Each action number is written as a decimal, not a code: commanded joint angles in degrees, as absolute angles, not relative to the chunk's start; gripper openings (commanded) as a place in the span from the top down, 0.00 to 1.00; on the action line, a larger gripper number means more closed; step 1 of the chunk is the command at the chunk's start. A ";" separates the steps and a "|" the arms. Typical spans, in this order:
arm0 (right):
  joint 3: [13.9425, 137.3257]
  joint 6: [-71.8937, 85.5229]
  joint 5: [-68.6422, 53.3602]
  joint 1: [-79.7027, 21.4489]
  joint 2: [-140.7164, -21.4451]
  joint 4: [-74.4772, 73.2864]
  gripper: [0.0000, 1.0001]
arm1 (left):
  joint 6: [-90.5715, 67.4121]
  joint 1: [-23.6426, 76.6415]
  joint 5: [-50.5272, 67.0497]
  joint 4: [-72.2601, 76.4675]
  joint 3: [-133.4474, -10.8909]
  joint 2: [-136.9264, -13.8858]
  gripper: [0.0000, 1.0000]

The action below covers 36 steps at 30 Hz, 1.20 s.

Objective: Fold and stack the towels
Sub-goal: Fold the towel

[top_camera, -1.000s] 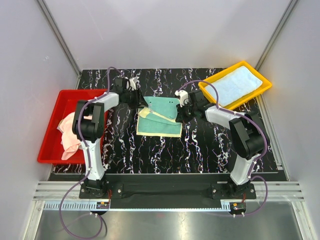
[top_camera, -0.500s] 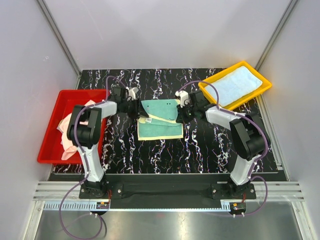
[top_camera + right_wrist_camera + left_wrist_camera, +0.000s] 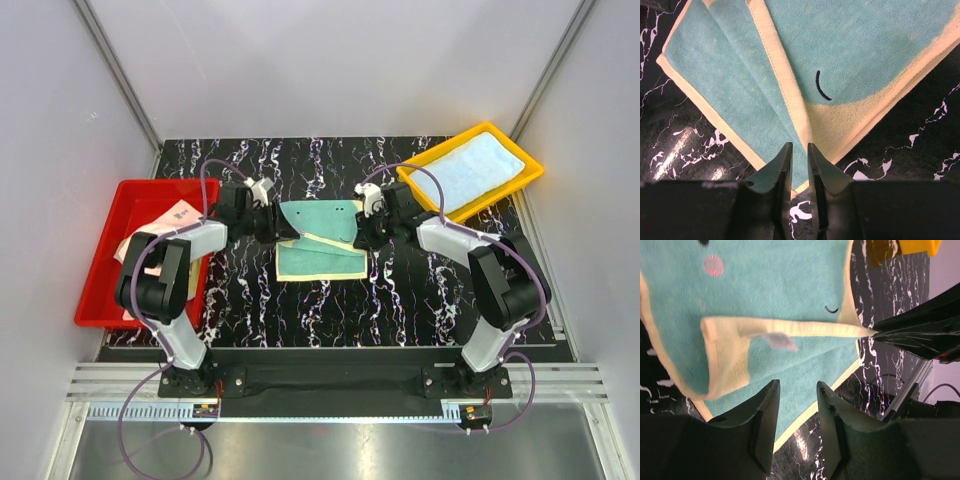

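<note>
A teal towel with a cream border lies folded in the middle of the black marbled table, its layers fanned out of line. My left gripper sits at its left edge; in the left wrist view the gripper is open over the towel, nothing between the fingers. My right gripper is at the towel's right edge. In the right wrist view its jaws stand a narrow gap apart, over a cream fold edge of the towel. A peach-pink towel lies crumpled in the red tray. A light blue towel lies flat in the yellow tray.
The red tray stands at the table's left edge, the yellow tray at the back right corner. Grey walls close in the table on three sides. Both arms reach inward from their bases at the near edge.
The left gripper has come nearer and a little higher, and the towel's raised left flap now lies down on the lower layer. The right jaws have parted a little.
</note>
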<state>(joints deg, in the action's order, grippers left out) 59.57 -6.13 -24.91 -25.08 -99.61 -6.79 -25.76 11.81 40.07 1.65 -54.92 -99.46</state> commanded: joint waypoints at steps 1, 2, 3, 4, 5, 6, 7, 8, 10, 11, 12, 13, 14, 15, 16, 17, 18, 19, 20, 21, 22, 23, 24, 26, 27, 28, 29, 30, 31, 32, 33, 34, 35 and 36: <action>58.72 -5.19 -25.93 -25.58 -95.81 -6.94 0.75 | -27.95 11.95 38.94 5.97 -51.43 -95.38 0.60; 58.36 -5.01 -25.84 -25.58 -95.10 -6.77 0.75 | -28.21 11.95 38.41 6.32 -50.63 -94.67 0.60; 58.10 -4.92 -25.84 -25.49 -94.66 -6.68 0.74 | -28.39 12.04 37.19 6.24 -50.10 -93.88 0.60; 57.83 -4.75 -26.01 -25.58 -94.48 -6.77 0.73 | -28.30 12.04 36.22 4.50 -50.01 -92.74 0.60; 57.66 -4.66 -26.10 -25.58 -94.31 -6.85 0.73 | -28.13 11.95 34.91 3.61 -50.01 -92.03 0.60; 57.74 -4.66 -26.54 -25.49 -94.31 -6.94 0.73 | -28.30 11.95 31.41 3.08 -50.01 -91.41 0.57; 57.83 -4.66 -26.72 -25.58 -94.39 -7.03 0.72 | -28.91 11.95 28.51 0.64 -51.75 -90.54 0.57; 57.92 -4.66 -26.72 -25.58 -94.74 -7.29 0.72 | -28.92 11.95 25.61 -1.39 -53.16 -90.61 0.56; 58.18 -3.70 -25.67 -25.58 -94.83 -6.95 0.72 | -29.26 11.95 21.10 -3.51 -57.54 -92.10 0.56; 58.62 -3.08 -24.79 -25.58 -95.01 -6.25 0.71 | -29.27 11.95 20.75 -4.04 -59.57 -93.15 0.56; 59.32 -2.82 -24.00 -25.58 -95.27 -6.59 0.72 | -28.83 11.95 22.13 -4.48 -61.42 -94.47 0.56; 61.68 -2.90 -23.99 -25.58 -95.62 -7.64 0.72 | -28.39 11.87 22.84 -6.14 -63.26 -97.70 0.57; 63.00 -2.90 -23.99 -25.58 -96.58 -9.65 0.73 | -26.82 11.87 23.03 -7.54 -67.81 -99.47 0.58; 64.06 -2.90 -23.82 -25.58 -96.77 -10.45 0.73 | -25.94 11.95 22.77 -10.17 -69.59 -101.06 0.59; 65.38 -2.64 -23.99 -25.49 -97.03 -10.72 0.74 | -24.45 11.87 22.33 -11.24 -71.52 -104.03 0.60; 65.74 -2.46 -24.17 -25.58 -96.77 -10.46 0.74 | -23.74 11.87 21.80 -12.29 -73.20 -105.45 0.62; 65.83 -2.11 -24.69 -25.58 -96.59 -10.02 0.74 | -23.03 11.78 21.80 -14.13 -76.78 -107.03 0.63; 65.66 -1.50 -24.78 -25.58 -96.33 -9.50 0.74 | -21.64 11.60 22.32 -15.37 -78.73 -110.10 0.65; 65.57 -1.23 -25.31 -25.49 -95.89 -8.54 0.74 | -20.84 11.60 23.46 -16.69 -80.66 -111.78 0.70; 65.57 -1.06 -25.40 -25.58 -95.71 -8.26 0.74 | -20.22 11.60 23.81 -20.09 -84.77 -113.45 0.72; 65.48 -0.88 -25.49 -25.58 -95.63 -8.09 0.74 | -19.17 11.69 24.34 -21.17 -86.03 -115.90 0.73; 65.39 -0.79 -26.18 -25.58 -95.36 -7.65 0.74 | -18.73 11.78 24.78 -21.96 -86.91 -116.71 0.78; 65.30 -0.88 -26.19 -25.58 -95.36 -7.56 0.74 | -18.37 11.86 25.57 -22.23 -87.27 -117.15 0.80; 64.78 -1.14 -26.28 -25.49 -95.36 -6.95 0.74 | -17.76 12.22 24.97 -21.89 -86.66 -117.42 0.85; 64.60 -1.14 -26.19 -25.58 -95.45 -6.77 0.74 | -17.58 12.22 25.05 -21.71 -86.40 -117.42 0.88; 64.43 -1.32 -26.19 -25.58 -95.62 -6.68 0.74 | -17.40 12.39 25.05 -21.71 -86.14 -117.77 0.90; 64.34 -1.41 -26.28 -25.58 -95.80 -6.77 0.74 | -17.23 12.31 25.14 -21.88 -86.22 -118.12 0.90; 64.25 -1.41 -26.54 -25.58 -95.89 -6.77 0.74 | -17.05 12.39 24.61 -22.49 -86.31 -118.91 0.94; 64.07 -1.41 -26.80 -25.58 -95.98 -6.68 0.74 | -16.53 12.39 24.61 -22.59 -86.40 -119.26 0.96; 63.99 -1.41 -27.24 -25.58 -95.98 -6.68 0.74 | -16.44 12.39 24.00 -22.59 -86.31 -119.53 0.96; 63.81 -1.49 -27.33 -25.49 -95.89 -6.68 0.74 | -16.44 12.39 23.91 -22.41 -86.13 -119.79 0.97; 63.63 -1.49 -27.25 -25.49 -95.71 -6.68 0.74 | -16.35 12.39 23.99 -22.33 -86.31 -119.97 0.97; 63.46 -1.49 -27.07 -25.49 -95.54 -6.59 0.74 | -16.35 12.39 24.95 -22.32 -86.40 -120.23 0.98; 63.02 -1.49 -26.98 -25.49 -95.28 -6.42 0.74 | -16.26 12.48 25.48 -22.67 -86.48 -120.41 0.99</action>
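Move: The left hand is some 5 cm above the towel. Its next spot, the top layer by the towel's left edge, lies about 8 cm ahead, 2 cm left and 5 cm below. On the way is the folded flap's left corner, roughly 4 cm ahead and 2 cm left; the towel's far left corner is about 13 cm ahead, 3 cm left. The right hand hovers just over the flap's right corner, some 2 cm below it, with the printed mouth around 2 cm ahead and 3 cm left. Back a couple of centimetres, then in an arc forward over the flap and down, the left hand ends some 8 cm farther forward and 4 cm lower, pitching its fingers nearly 20 degrees steeper and shutting them at the towel's left edge, where they seem to pinch the top layer. The right hand, already free of the flap and still slightly open, eases back slightly, then lifts clear. ##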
